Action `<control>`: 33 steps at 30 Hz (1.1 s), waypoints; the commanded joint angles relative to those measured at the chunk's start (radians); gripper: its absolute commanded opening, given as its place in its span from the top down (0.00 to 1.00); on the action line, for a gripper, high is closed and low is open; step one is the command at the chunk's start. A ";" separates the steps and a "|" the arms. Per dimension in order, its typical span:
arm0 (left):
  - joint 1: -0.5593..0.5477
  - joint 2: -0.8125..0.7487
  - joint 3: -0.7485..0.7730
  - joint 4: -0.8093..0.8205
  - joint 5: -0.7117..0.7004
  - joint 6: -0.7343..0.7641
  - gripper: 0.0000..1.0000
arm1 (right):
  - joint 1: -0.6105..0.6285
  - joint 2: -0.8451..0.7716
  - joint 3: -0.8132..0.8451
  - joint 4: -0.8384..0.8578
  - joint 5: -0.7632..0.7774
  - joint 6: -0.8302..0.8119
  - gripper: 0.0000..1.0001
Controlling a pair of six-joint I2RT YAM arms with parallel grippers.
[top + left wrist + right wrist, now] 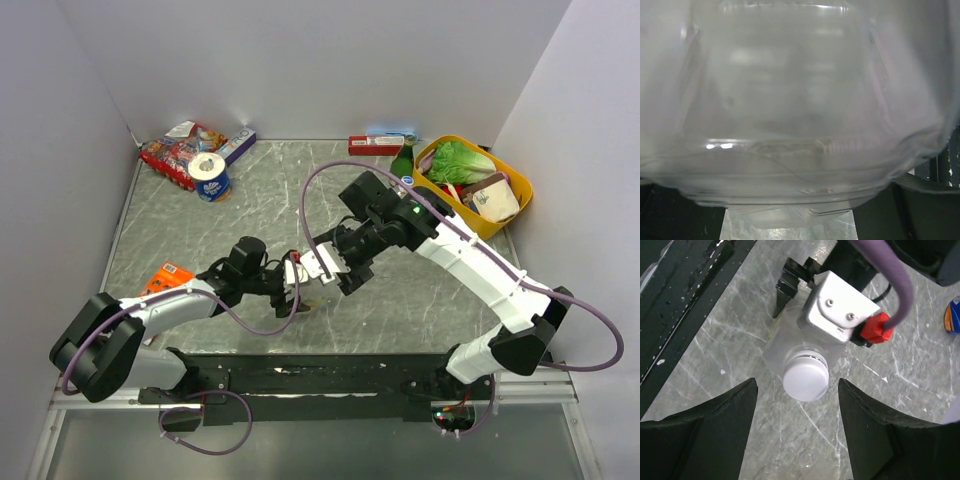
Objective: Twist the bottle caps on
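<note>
A small clear bottle lies tilted just above the marble table, and a white bottle cap sits on its neck. My left gripper is shut on the bottle's body. Seen from the left wrist, the bottle fills nearly the whole frame between the dark fingers. My right gripper is open and faces the cap. Its two black fingertips stand either side of the cap with a gap on each side, touching nothing. In the top view the two grippers meet at mid-table, the right gripper beside the left.
A yellow basket of vegetables stands at the back right, with a dark green glass bottle and a red box beside it. A blue-and-white tape roll and snack packs lie at the back left. An orange packet lies by the left arm.
</note>
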 commanded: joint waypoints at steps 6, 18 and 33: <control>0.002 -0.008 0.071 0.029 0.057 0.021 0.99 | 0.019 -0.018 -0.029 0.016 0.004 -0.041 0.28; 0.002 -0.003 0.077 0.014 0.059 0.043 0.99 | 0.022 -0.009 -0.041 0.070 0.045 -0.030 0.39; 0.003 -0.037 0.033 0.127 0.002 -0.023 0.99 | 0.008 0.043 -0.029 0.097 0.057 0.161 0.54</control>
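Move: The white cap already sits on the mouth of the bottle; its middle is about 3 cm below my open right fingers, 1 cm ahead and 1 cm to the left. The bottle's body is some 10 cm below that hand, 4 cm to its left and 2 cm back; the left gripper's housing is roughly 8 cm to its left, level fore and aft. From my left hand, the cap is about 8 cm above, 6 cm right and 3 cm ahead. I sink my right hand about 2 cm onto the cap and then ease it forward roughly 1.5 cm while my fingers close from both sides, ending in a pinch on the cap's rim. My left hand keeps its hold on the bottle's body, lifting it nearly 1 cm at first and letting it settle back slightly at the end. ##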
